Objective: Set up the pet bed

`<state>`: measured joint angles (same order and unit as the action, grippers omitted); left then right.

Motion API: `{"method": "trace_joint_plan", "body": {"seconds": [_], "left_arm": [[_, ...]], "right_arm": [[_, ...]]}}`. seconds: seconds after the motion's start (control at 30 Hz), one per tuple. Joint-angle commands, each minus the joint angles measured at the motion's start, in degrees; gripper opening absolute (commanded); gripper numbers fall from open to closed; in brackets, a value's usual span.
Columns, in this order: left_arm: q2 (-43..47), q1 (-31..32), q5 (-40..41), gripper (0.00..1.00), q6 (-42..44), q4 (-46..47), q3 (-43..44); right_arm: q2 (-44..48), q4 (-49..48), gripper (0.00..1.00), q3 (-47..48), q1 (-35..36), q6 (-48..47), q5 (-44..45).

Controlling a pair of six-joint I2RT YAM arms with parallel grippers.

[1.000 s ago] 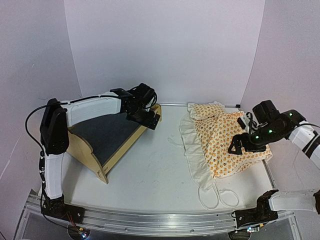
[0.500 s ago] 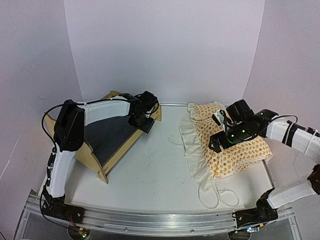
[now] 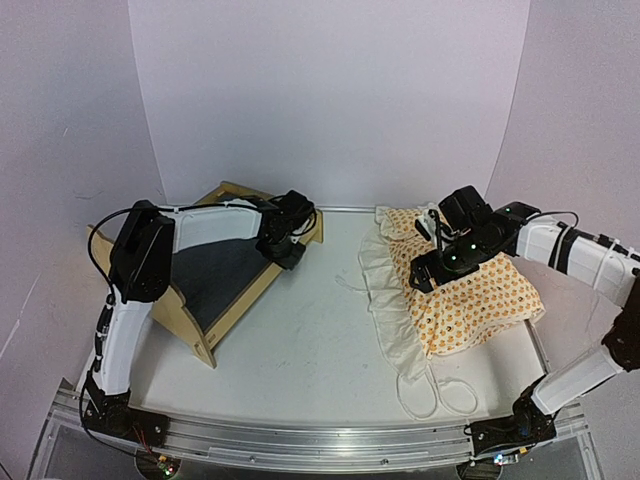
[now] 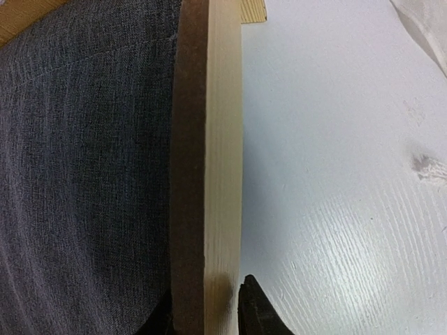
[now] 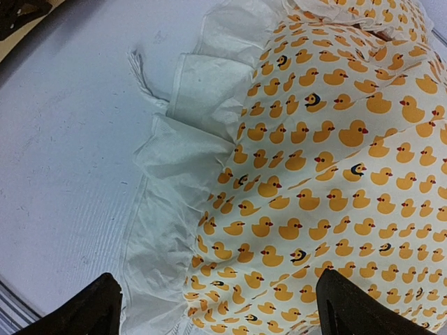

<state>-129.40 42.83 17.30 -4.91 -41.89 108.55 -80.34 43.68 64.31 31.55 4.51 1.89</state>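
The pet bed (image 3: pixel 165 295) is a light plywood frame with a dark grey base panel (image 3: pixel 215 268) and stands at the left of the table. My left gripper (image 3: pixel 283 252) sits on its right side rail near the far corner. In the left wrist view the fingers pinch the pale rail (image 4: pixel 223 174) from both sides, so the left gripper (image 4: pixel 202 317) is shut on it, with the grey panel (image 4: pixel 84 174) to the left. My right gripper (image 3: pixel 428 272) hovers open over the duck-print bedding (image 3: pixel 470 300); its fingers straddle print and white ruffle without touching, and the right gripper (image 5: pixel 216 300) holds nothing.
A small matching pillow (image 3: pixel 412 218) lies at the back end of the bedding. White tie strings (image 3: pixel 432 395) trail off its front corner toward the near edge. The ruffle (image 5: pixel 174 160) spreads left onto the white table (image 3: pixel 300 350).
My left gripper has lowered onto the bed's right rail and closed from wide open. The right arm has swung left and back across the bedding, still open.
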Motion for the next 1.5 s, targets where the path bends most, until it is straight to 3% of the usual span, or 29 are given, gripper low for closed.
{"method": "trace_joint_plan", "body": {"seconds": [0.0, 0.2, 0.4, 0.47, 0.57, 0.67, 0.87, 1.03, 1.33, 1.47], "left_arm": [[6.2, 5.7, -4.5, 0.23, 2.7, 1.8, -6.4], [12.2, 15.1, -4.3, 0.20, 3.5, 4.0, -15.7], [16.7, 22.9, -7.8, 0.24, 4.5, 4.9, -22.2], [17.8, 23.7, -8.1, 0.31, 3.7, 4.7, -23.1], [21.7, 23.8, -6.6, 0.56, 2.1, 4.2, -24.4], [26.7, 23.7, -6.6, 0.71, -0.4, 3.1, -23.3], [38.2, 23.6, -7.8, 0.82, -7.0, -0.7, -20.3], [47.2, 20.7, -5.2, 0.85, -15.3, -5.3, -20.6], [62.1, 11.1, -4.3, 0.91, -24.7, -9.1, -26.0], [63.3, 8.7, -4.3, 0.94, -25.7, -9.7, -25.2]], "right_arm": [[-3.6, 3.5, 0.98, 7.4, 0.1, 0.7, 1.6], [-12.2, 10.7, 0.98, 17.6, -0.1, 0.1, 3.1], [-20.4, 12.5, 0.98, 26.1, -0.1, 1.5, 0.2], [-22.8, 12.7, 0.98, 28.9, -0.1, 1.8, -3.5], [-26.4, 12.9, 0.98, 33.0, -0.1, 2.1, -8.6], [-30.1, 12.9, 0.98, 37.3, 0.2, 2.2, -10.8], [-37.2, 12.9, 0.92, 43.4, 1.6, 0.8, -7.1], [-42.5, 12.9, 0.79, 47.9, 1.8, 1.5, -2.3], [-49.2, 12.3, 0.39, 54.2, 2.8, 3.5, -0.8], [-50.2, 12.3, 0.19, 55.0, 3.4, 8.1, 3.8]]}}
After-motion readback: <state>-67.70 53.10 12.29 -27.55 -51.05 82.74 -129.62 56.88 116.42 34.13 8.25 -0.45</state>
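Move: The pet bed's right side rail is already between the left fingers; it is bound for bare table about 23 cm back and 9 cm right. The headboard lies some 10 cm back and 25 cm left of the left hand, the duck bedding level and 29 cm right. From the open right hand, the bed's far end board is about 33 cm ahead, 32 cm left and 8 cm lower; the bedding's middle is 13 cm ahead, 2 cm right and 14 cm lower. The pet bed is dragged by its side rail, the left hand pulling back about 24 cm and somewhat right at level height while turning some 30 degrees clockwise; it then lets go, rises about 26 cm and swings left. The right hand reaches forward and left over the bedding, then dips, its fingers closing to pinch the end board near mid-length. ##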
